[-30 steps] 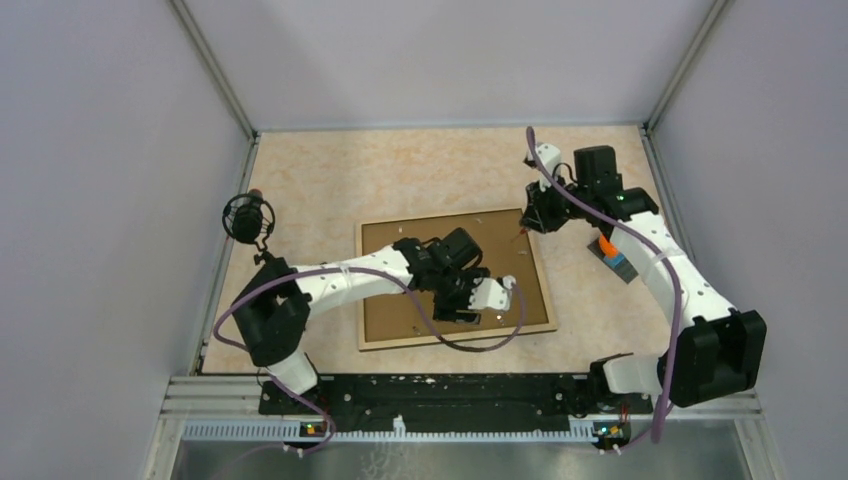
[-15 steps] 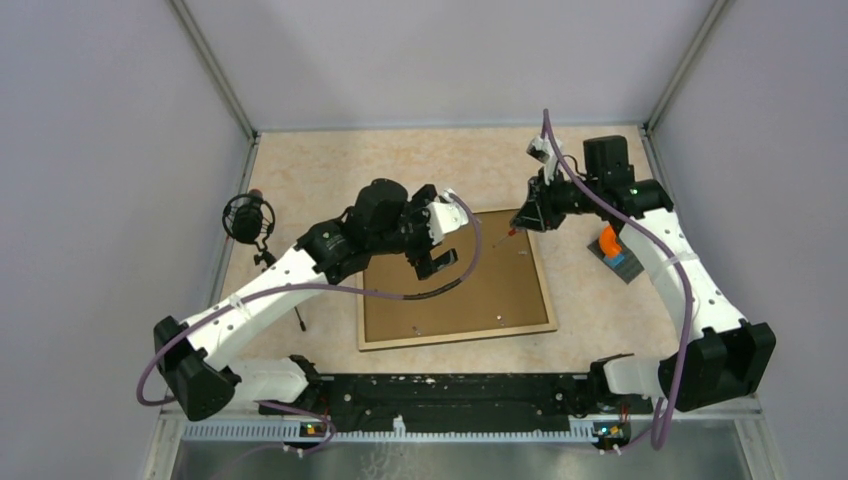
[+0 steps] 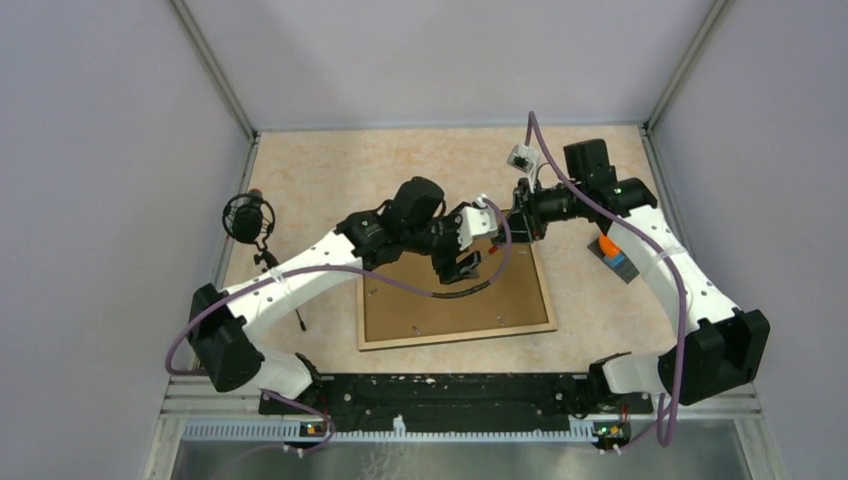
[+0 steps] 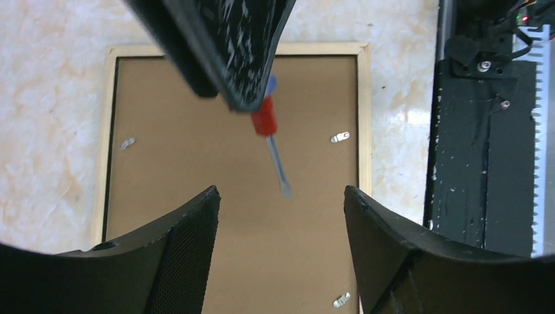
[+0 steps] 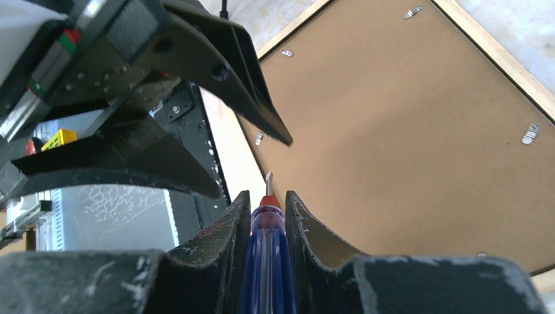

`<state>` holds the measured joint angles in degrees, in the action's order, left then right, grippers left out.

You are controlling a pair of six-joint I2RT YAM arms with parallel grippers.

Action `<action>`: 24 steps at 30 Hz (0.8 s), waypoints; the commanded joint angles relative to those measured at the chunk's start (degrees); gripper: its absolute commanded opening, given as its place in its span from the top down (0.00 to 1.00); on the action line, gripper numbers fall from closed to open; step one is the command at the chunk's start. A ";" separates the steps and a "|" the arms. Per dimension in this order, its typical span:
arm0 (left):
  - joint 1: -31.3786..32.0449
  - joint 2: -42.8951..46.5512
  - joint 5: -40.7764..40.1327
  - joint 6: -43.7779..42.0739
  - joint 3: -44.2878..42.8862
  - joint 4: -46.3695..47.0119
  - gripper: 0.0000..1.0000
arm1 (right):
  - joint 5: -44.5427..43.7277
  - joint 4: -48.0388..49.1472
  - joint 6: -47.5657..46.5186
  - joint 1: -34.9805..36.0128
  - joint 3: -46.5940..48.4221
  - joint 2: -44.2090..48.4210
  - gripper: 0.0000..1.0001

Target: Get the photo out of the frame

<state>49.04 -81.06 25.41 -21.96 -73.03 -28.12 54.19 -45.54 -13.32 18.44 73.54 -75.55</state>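
The frame (image 3: 420, 310) lies face down on the table, its brown board back (image 4: 196, 163) up inside a light wooden edge. Small metal clips (image 4: 339, 137) are turned away from the edge, leaving the board free. The photo is hidden under it. My right gripper (image 5: 267, 195) is shut on a screwdriver (image 5: 265, 248) with a blue handle and red collar, hovering over the frame's far right corner (image 3: 520, 222). My left gripper (image 4: 280, 191) is open and empty above the frame (image 3: 465, 262). It faces the screwdriver's tip (image 4: 285, 188), which points between its fingers without touching them.
A black microphone on a stand (image 3: 248, 217) sits left of the frame. An orange and blue object (image 3: 612, 252) lies on the table to the right. The black base rail (image 3: 450, 390) runs along the near edge. Walls close in three sides.
My left arm has lifted off the frame's near part and swung up and back toward the right gripper. The right gripper has turned the screwdriver toward the left gripper.
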 commanded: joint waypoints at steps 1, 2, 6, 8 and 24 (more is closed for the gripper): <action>1.17 -2.82 5.20 3.12 -3.85 3.35 0.29 | 3.99 1.47 0.55 1.26 0.39 -0.70 1.00; 1.50 -3.41 5.59 3.33 -4.20 3.85 0.32 | 4.10 1.62 0.72 1.33 0.31 -0.80 1.00; 2.50 -5.50 6.52 4.60 -5.34 5.29 0.41 | 5.12 2.03 1.10 1.45 0.28 -1.20 1.00; 2.60 -6.82 6.53 5.33 -6.18 5.28 0.49 | 5.55 2.16 1.18 1.44 0.21 -1.13 1.00; 1.99 -4.57 2.20 7.02 -1.36 6.20 1.00 | -1.10 3.93 4.30 1.07 0.39 -1.64 0.94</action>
<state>50.63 -89.17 27.00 -14.24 -76.75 -23.66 54.98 -44.42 -10.48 19.40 73.43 -76.69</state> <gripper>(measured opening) 0.077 0.215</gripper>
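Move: The screwdriver's red neck and bare shaft stick out of the right gripper about 5 cm to the left hand's right, 1 cm ahead and 1 cm lower. The right gripper's fingertips are some 8 cm to its right and 3 cm farther out. The middle of the frame's brown back lies roughly 19 cm below, 8 cm ahead and 2 cm to the left. From the right hand, the neck is around 4 cm left, 2 cm back and 2 cm down. The left hand, fingers still well open, slides about 4 cm to the right and sinks some 1.5 cm, easing back about a centimetre and then forward again, until its fingertips straddle the screwdriver just beyond the right fingertips; from there it shuts nearly fully and pinches the tool where the red neck meets the steel shaft. The right hand keeps its grip on the blue handle and holds the screwdriver out above the frame's back, shifting by only about 1 cm. ##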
